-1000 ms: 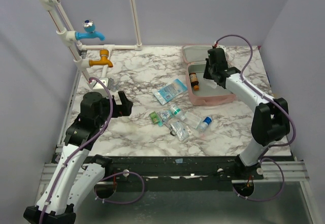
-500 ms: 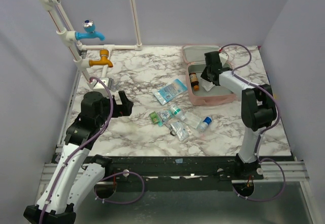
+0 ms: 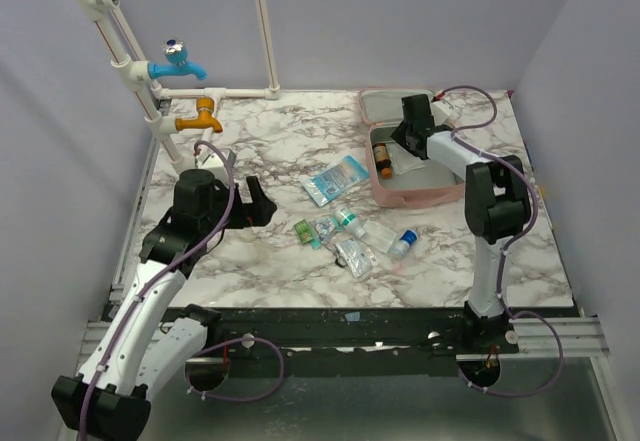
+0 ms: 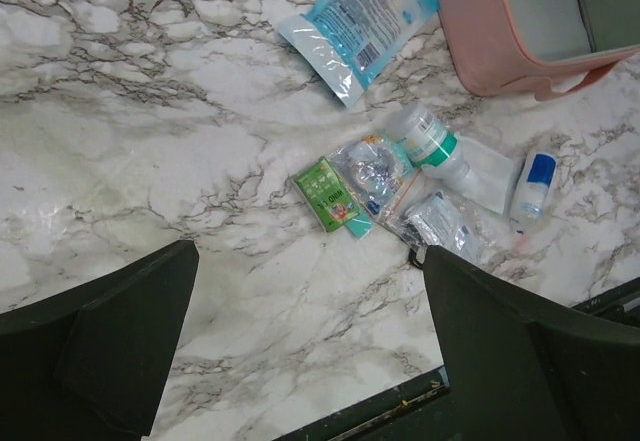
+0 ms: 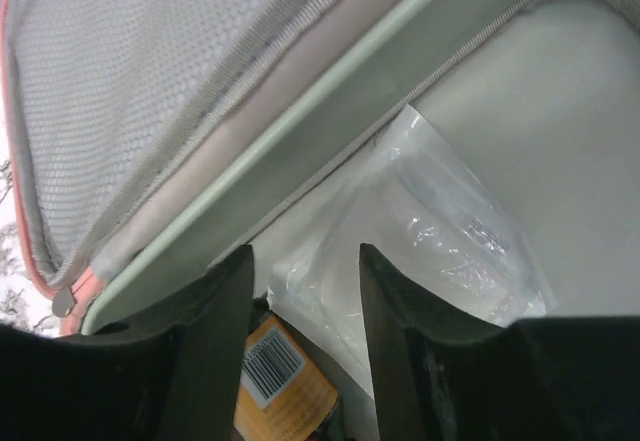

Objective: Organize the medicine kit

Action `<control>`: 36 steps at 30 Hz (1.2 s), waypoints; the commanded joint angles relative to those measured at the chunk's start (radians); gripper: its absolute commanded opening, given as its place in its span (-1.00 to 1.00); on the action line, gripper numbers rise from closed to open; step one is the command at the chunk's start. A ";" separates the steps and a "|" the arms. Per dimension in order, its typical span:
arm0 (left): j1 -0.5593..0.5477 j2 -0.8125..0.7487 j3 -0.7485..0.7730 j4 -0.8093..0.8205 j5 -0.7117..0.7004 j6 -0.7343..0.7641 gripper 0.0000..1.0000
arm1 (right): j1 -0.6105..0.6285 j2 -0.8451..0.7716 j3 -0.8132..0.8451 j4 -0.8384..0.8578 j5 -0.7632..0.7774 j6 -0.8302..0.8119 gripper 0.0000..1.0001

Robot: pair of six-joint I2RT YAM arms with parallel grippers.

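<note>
The medicine kit (image 3: 425, 193), a pale pink zip case, lies open at the back right with its lid (image 3: 383, 104) raised. My right gripper (image 3: 408, 133) is down inside it. In the right wrist view its jaws (image 5: 305, 256) stand apart over a clear plastic packet (image 5: 440, 231) lying on the grey lining (image 5: 570, 111). An amber bottle with an orange label (image 5: 280, 381) lies beside the packet, by the mesh lid (image 5: 150, 81). My left gripper (image 3: 256, 203) hangs open over bare marble (image 4: 310, 256), left of the loose items, holding nothing.
Loose on the marble in front of the kit: a blue packet (image 3: 336, 178), a green sachet (image 4: 328, 193), a green-banded bottle (image 4: 428, 141), a blue-capped bottle (image 4: 533, 181) and a clear bag (image 4: 440, 223). Taps on white pipes (image 3: 185, 61) stand at the back left.
My right gripper has shifted left and deeper into the kit, and its jaws have parted, leaving the clear packet lying there. The left arm has reached a little forward and right.
</note>
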 commanded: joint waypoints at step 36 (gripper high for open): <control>-0.134 0.650 0.011 0.106 0.033 -0.321 0.97 | 0.399 -0.472 -0.430 -0.105 -0.397 -0.540 0.34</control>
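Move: The green box lies some 4 cm ahead of the open left hand, 9 cm to its right and 18 cm below; the small tape bag is about 5 cm right of the green box, and the blue pouch about 16 cm farther out and 8 cm right of it. From the right hand, low inside the pink case, the white bottle lies about 21 cm back, 17 cm left and 3 cm lower, the blue pouch 9 cm back and 20 cm left, and the brown bottle 1 cm back and 6 cm left. The right hand spreads its fingers wider over the clear bag already lying in the case, rises about 10 cm while drawing back, then swings left out of the case, around 20 cm back and 16 cm left in all, turning some 55 degrees counter-clockwise and sinking again towards the white bottle. The wide-open left hand meanwhile drops about 15 cm and shifts 5 cm right towards the green box, tipping its fingers some 30 degrees further down, touching nothing yet. ##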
